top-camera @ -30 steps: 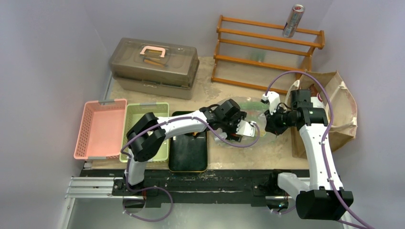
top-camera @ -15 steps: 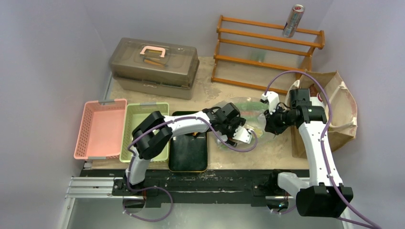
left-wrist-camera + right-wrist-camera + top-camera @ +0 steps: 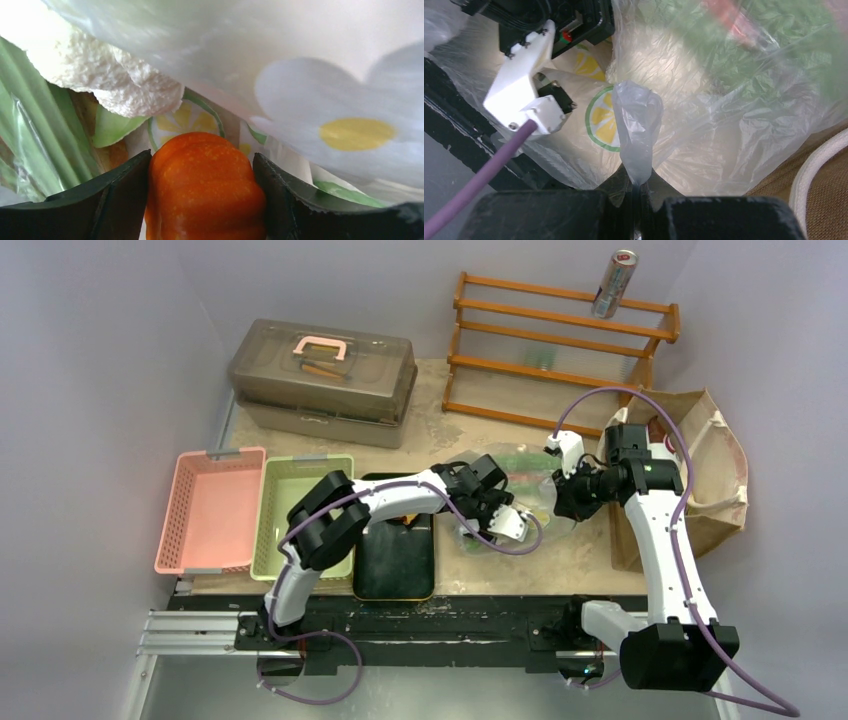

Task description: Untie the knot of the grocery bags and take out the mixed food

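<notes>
The transparent plastic bag (image 3: 520, 472) lies at mid-table, its mouth toward the left arm. My left gripper (image 3: 497, 524) is inside it. In the left wrist view both fingers press the sides of an orange bell pepper (image 3: 205, 185), so the left gripper (image 3: 202, 197) is shut on it. White cauliflower (image 3: 100, 75), green pods (image 3: 30, 130) and a lemon-print packet (image 3: 185, 117) lie just beyond. My right gripper (image 3: 639, 187) is shut on a twisted bit of the bag's plastic (image 3: 636, 130), holding it from the right (image 3: 557, 502). The brown fabric bag (image 3: 715, 470) lies at the right edge.
A grey-brown lidded case (image 3: 322, 368) sits at the back left. A wooden rack (image 3: 560, 350) with a silver can (image 3: 614, 284) on top stands at the back. A pink basket (image 3: 208, 510), a green basket (image 3: 290, 495) and a black tray (image 3: 395, 560) line the near left.
My left gripper has shifted a little left and nearer inside the plastic bag, and its jaws have narrowed onto the bell pepper. The right gripper keeps its hold, barely moved.
</notes>
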You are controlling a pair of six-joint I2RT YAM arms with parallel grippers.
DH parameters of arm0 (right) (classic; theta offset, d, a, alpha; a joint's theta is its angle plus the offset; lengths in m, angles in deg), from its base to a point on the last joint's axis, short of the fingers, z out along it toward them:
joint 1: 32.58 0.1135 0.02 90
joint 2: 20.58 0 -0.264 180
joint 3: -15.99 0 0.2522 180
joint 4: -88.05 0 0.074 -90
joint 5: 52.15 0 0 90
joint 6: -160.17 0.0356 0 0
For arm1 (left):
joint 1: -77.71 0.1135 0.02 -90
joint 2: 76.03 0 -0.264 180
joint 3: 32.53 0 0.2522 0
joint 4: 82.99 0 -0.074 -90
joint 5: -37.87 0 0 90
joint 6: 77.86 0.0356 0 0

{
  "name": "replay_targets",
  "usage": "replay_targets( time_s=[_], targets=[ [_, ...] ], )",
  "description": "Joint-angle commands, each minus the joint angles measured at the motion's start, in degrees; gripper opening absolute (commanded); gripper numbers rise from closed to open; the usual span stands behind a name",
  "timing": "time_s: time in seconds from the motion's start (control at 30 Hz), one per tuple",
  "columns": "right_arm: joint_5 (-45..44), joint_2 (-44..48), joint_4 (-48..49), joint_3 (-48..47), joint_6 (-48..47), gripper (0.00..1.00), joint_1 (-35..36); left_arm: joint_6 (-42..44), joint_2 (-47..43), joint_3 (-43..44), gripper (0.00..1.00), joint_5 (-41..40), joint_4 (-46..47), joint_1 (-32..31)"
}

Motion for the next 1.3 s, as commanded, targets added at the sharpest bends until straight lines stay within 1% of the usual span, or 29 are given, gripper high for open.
replay_targets(
  time_s=[0.0, 0.13, 0.23, 0.33, 0.43, 0.5, 0.6, 0.7, 0.77, 0.87, 0.93, 0.97, 1.1, 1.2, 1.27],
  targets=[
    [0.26, 0.23, -0.2, -1.88, -0.53, 0.0, -0.27, -1.93, -8.83, -1.73, 0.48, 3.74, -1.26, 0.19],
    [0.9, 0.37, 0.22, -1.84, -0.03, 0.0, -0.27, -6.94, -17.46, -4.0, 0.44, 8.03, 3.08, -1.07],
    [1.13, 0.62, 0.54, -2.07, 0.64, 0.0, -0.27, -12.33, -21.52, -3.63, 0.42, 11.43, 6.21, -1.77],
    [1.2, 0.98, 1.49, -2.25, 1.62, 0.0, -0.27, -18.09, -24.04, -1.88, 0.41, 15.35, 8.03, -1.77],
    [1.6, 1.02, 3.02, -2.59, 3.8, 0.0, -0.27, -22.48, -25.96, -1.53, 0.4, 20.97, 10.06, -1.77],
    [2.21, 0.87, 3.87, -3.17, 5.12, 0.0, -0.26, -26.18, -26.24, -1.19, 0.4, 22.78, 12.0, -1.77],
    [2.88, 0.58, 4.87, -4.59, 6.8, 0.0, -0.27, -29.37, -25.03, 0.0, 0.4, 22.13, 13.4, -1.69],
    [3.09, 0.35, 5.46, -5.91, 7.79, 0.0, -0.27, -29.16, -23.34, 0.1, 0.4, 20.11, 15.01, -1.41],
    [3.02, 0.33, 5.76, -6.75, 8.08, 0.0, -0.27, -29.43, -21.67, 0.55, 0.4, 17.18, 16.04, -0.99],
    [3.13, 0.38, 6.6, -7.57, 8.96, 0.0, -0.26, -34.49, -20.28, 2.07, 0.39, 19.49, 18.25, 1.5],
    [1.22, 0.79, 7.81, -8.4, 9.94, 0.0, -0.35, -37.69, -21.3, 2.55, 0.38, 20.96, 20.14, 2.76],
    [0.44, 1.17, 9.03, -8.98, 10.15, 0.0, -0.36, -37.98, -22.2, 2.73, 0.39, 21.52, 20.41, 3.13],
    [-0.72, 0.29, 12.96, -12.81, 13.03, 0.0, -0.35, -35.81, -25.81, 3.46, 0.38, 21.5, 17.96, 3.24],
    [0.72, -1.4, 14.25, -17.42, 16.38, 0.0, -0.36, -36.3, -28.48, 3.69, 0.39, 21.52, 15.79, 4.86],
    [2.37, -1.42, 14.68, -18.81, 17.64, 0.0, -0.36, -36.71, -30.8, 3.44, 0.38, 21.49, 14.31, 6.2]
  ],
)
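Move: The left hand is inside the grocery bag with the orange pepper already between its fingers; the black tray is about 19 cm to its left and 6 cm back, the bread on it some 17 cm left and nearly level. The cauliflower sits roughly 7 cm ahead and 7 cm right, the pinched bag rim 14 cm right, 4 cm back and 14 cm higher. From the right hand the pepper is 14 cm left, 4 cm ahead and 14 cm below, the paper bag 20 cm right and 5 cm ahead. Keeping its grip on the orange pepper, the left hand pulls it up out of the grocery bag by about 25 cm, swaying back some 7 cm on the way and then partly forward again, while its wrist swings about 40 degrees so the fingers end up pointing nearly level to the right. The right hand keeps the bag rim pinched shut in its fingers, holds still at first, then draws the rim up and forward, tilting its fingertips outward. ##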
